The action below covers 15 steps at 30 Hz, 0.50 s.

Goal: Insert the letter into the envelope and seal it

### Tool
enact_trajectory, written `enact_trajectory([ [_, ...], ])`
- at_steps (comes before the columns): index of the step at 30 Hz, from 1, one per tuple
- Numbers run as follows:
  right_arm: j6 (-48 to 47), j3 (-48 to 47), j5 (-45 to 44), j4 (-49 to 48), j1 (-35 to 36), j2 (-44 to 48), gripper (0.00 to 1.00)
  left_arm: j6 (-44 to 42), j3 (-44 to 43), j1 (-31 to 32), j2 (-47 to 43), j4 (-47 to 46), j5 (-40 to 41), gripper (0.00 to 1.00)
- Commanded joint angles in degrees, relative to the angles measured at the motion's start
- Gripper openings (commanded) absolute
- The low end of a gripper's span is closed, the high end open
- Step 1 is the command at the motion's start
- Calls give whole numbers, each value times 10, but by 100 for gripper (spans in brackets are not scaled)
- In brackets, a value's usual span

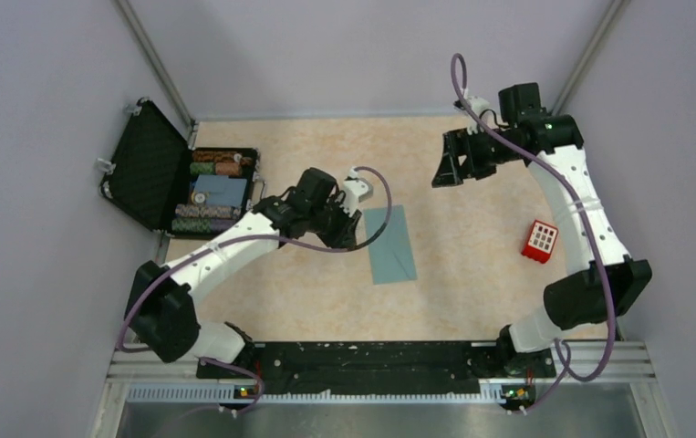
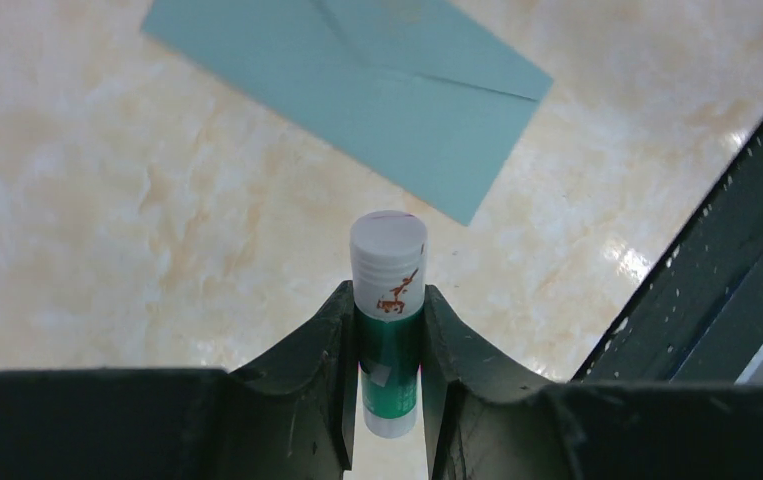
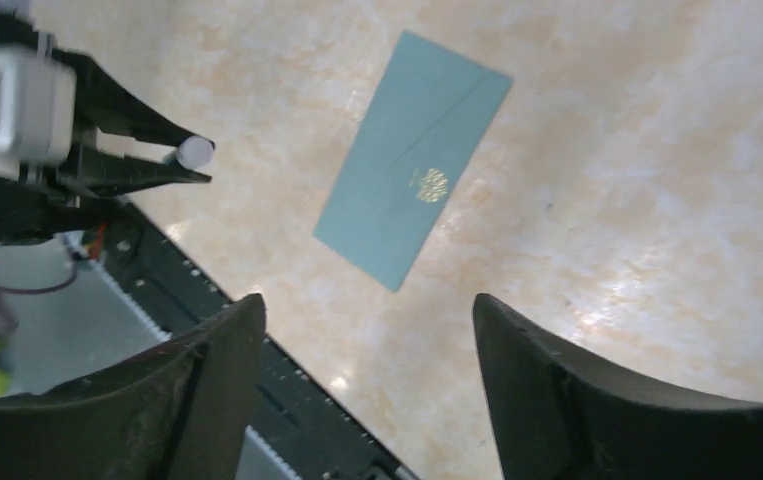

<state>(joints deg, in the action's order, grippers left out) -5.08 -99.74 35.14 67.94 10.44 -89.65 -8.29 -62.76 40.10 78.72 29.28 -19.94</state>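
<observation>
The teal envelope (image 1: 390, 245) lies flat in the middle of the table, flap closed; it shows as the envelope (image 2: 357, 90) in the left wrist view and, with a small gold mark on it, as the envelope (image 3: 412, 205) in the right wrist view. My left gripper (image 1: 348, 228) hovers just left of it, shut on a green glue stick (image 2: 389, 330) with a white cap. My right gripper (image 1: 442, 169) is raised at the back right, open and with nothing between its fingers (image 3: 537, 390). The letter is not in sight.
An open black case (image 1: 180, 178) with stacked chips stands at the left rear. A red block with white dots (image 1: 540, 240) sits right of centre. A black rail (image 1: 362, 356) runs along the near edge.
</observation>
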Motion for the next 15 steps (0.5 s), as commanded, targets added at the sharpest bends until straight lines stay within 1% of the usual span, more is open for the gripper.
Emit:
enact_trajectory([
  [1,-52,23,-99,-75,4,76,80,182,-1,-78,36,33,52,4],
  [2,-46,44,-113,-92,4,90,91,204,5,-96,43,32,62,6],
  [3,-41,66,-127,-115,4,106,98,216,9,-114,51,34,78,10],
  [4,-33,88,-139,-128,3,117,99,226,14,-127,60,36,88,13],
  [5,-24,110,-149,-136,4,126,99,232,19,-139,67,36,94,14],
  [7,-15,126,-154,-141,4,136,99,238,28,-155,81,34,102,13],
  [9,-12,129,-138,-145,5,145,99,242,40,-157,87,27,106,11],
  [13,-10,133,-128,-159,4,160,99,268,65,-158,100,8,107,10],
  [14,-10,133,-128,-160,4,161,99,272,70,-158,103,5,110,11],
  [15,-10,134,-129,-159,4,160,99,274,76,-158,107,1,112,13],
])
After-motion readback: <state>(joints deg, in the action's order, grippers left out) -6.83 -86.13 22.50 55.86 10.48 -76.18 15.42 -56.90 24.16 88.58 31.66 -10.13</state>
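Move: The glue stick, capped, is already upright in the left hand; the bare table it is carried to lies about 10 cm left, 4 cm ahead and roughly 16 cm below that hand. The envelope lies flat about 9 cm ahead and 9 cm right of the left hand, the open case some 22 cm ahead and 35 cm left. From the empty right hand the envelope is about 11 cm left, 2 cm ahead and 27 cm below. The glue stick, still pinched in the left fingers, is carried left and down, about 10 cm each way, away from the envelope towards the bare table beside it; it also goes forward some 5 cm before easing slightly back. The wrist turns about 40 degrees counter-clockwise and tips the fingers more steeply down. The empty right hand draws about 4 cm right, tipping upward a little, and opens fully. ##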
